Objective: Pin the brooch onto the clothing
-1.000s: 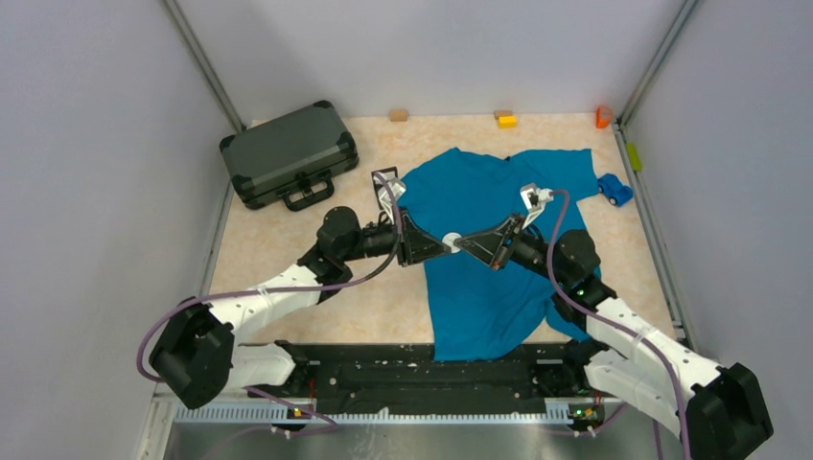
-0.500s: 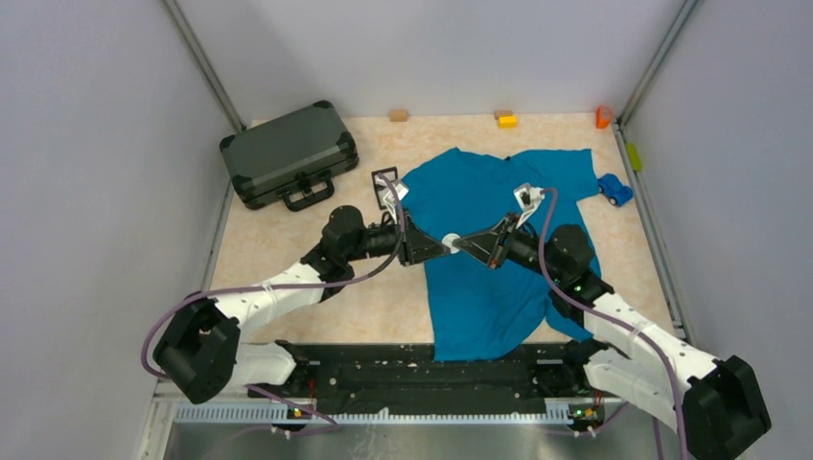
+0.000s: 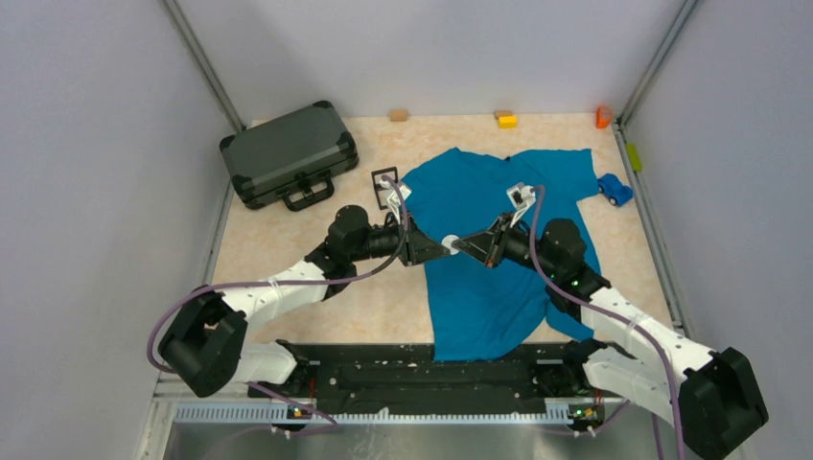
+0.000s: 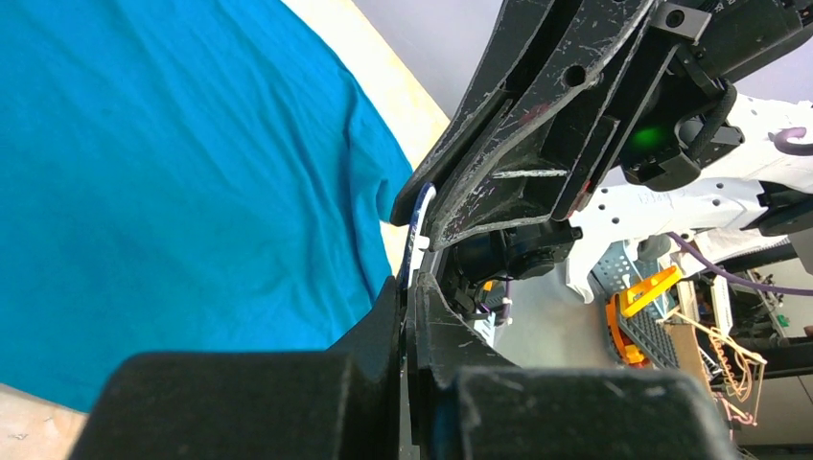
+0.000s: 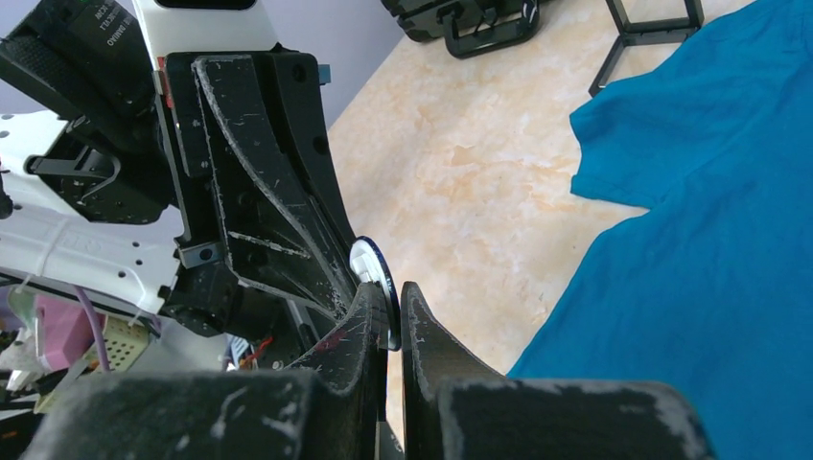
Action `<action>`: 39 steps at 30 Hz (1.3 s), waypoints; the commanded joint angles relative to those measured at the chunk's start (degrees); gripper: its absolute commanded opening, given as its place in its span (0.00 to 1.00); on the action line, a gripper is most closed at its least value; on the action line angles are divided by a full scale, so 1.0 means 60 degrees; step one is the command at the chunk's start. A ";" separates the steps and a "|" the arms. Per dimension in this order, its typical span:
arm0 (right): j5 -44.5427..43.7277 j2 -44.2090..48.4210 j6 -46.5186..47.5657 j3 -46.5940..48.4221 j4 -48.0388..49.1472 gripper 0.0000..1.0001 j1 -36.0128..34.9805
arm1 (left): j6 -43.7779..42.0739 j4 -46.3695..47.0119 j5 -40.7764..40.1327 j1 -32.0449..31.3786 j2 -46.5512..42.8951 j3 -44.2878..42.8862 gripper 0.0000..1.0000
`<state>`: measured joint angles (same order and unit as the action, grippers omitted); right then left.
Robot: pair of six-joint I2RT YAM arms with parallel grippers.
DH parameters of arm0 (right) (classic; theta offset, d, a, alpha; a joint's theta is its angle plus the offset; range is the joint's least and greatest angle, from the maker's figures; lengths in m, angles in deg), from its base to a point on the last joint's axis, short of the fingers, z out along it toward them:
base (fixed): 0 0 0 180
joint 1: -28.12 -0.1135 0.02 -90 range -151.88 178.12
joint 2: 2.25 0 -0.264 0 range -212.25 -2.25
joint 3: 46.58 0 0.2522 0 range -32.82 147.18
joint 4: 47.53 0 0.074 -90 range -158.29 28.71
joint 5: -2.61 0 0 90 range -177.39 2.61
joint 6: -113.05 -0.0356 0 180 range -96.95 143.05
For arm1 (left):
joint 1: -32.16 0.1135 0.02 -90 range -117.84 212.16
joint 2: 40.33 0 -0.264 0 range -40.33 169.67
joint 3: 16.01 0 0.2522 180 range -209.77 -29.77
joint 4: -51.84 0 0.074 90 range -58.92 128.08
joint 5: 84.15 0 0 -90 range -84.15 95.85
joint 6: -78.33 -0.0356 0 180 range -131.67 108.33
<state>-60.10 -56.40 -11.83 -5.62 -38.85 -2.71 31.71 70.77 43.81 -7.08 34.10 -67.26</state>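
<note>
The brooch (image 3: 450,242), a small round disc with a white back and dark blue rim, hangs well above the left part of the teal T-shirt (image 3: 479,287), which lies flat on the table. My left gripper (image 3: 444,246) and right gripper (image 3: 456,243) meet tip to tip there, each shut on the disc. The left wrist view shows the brooch (image 4: 418,222) edge-on, running from my left gripper (image 4: 409,287) up into the right one's fingers (image 4: 499,182), shirt (image 4: 173,172) to the left. In the right wrist view, the brooch (image 5: 376,273) sits pinched in my right gripper (image 5: 391,295), with the shirt (image 5: 719,240) to the right.
A dark grey hard case (image 3: 288,153) lies at the back left, with a black rectangular frame (image 3: 385,180) beside the shirt's sleeve. A blue toy car (image 3: 615,189) sits at the shirt's right edge. Small blocks (image 3: 506,120) and an orange piece (image 3: 603,117) line the back wall.
Both wrists have drawn in closer to the meeting point and a little farther back, while the brooch between the fingertips has stayed in place. Both grippers remain shut.
</note>
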 commanded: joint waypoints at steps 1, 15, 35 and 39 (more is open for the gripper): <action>-0.0916 -0.0558 0.1030 0.0240 -0.1484 0.01 0.0114 | 0.0444 0.1964 0.1638 -0.0488 -0.0292 -0.0671 0.00; 0.0663 -0.0367 0.1703 0.1033 -0.2747 0.11 0.0111 | -0.0182 0.1329 0.1020 -0.0461 -0.0054 -0.0509 0.00; -0.0624 0.2510 0.0980 0.1042 -0.2557 0.69 0.0114 | -0.0928 -0.0274 0.0565 -0.0447 -0.0435 -0.0228 0.00; -0.0082 0.2651 0.1004 0.0777 -0.2229 0.73 0.0127 | -0.0936 -0.0248 0.0877 -0.0447 -0.0636 -0.0186 0.00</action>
<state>-61.83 -41.67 -5.62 -0.59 -55.33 -2.08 27.51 67.57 46.95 -9.59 32.94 -67.70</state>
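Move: The brooch is still pinched between both hands: its disc sits at the left fingertips, about 2 cm to that hand's right and 1 cm ahead. From the right hand it lies some 2 cm to the left and 1 cm ahead, level with both. The middle of the clothing is roughly 16 cm ahead of the left hand, 21 cm to its right and 20 cm below. The black stand lies about 34 cm ahead of that hand, 15 cm left and 19 cm below. Backward about 2.5 cm go both hands after a small forward and downward nudge, the left keeping its pinch on the brooch's edge and turning slightly clockwise. On the way the right fingers open wide and let go at the pin side, then that hand rises some 5 cm and draws right about 3 cm, tipping upward, clear of the brooch. ##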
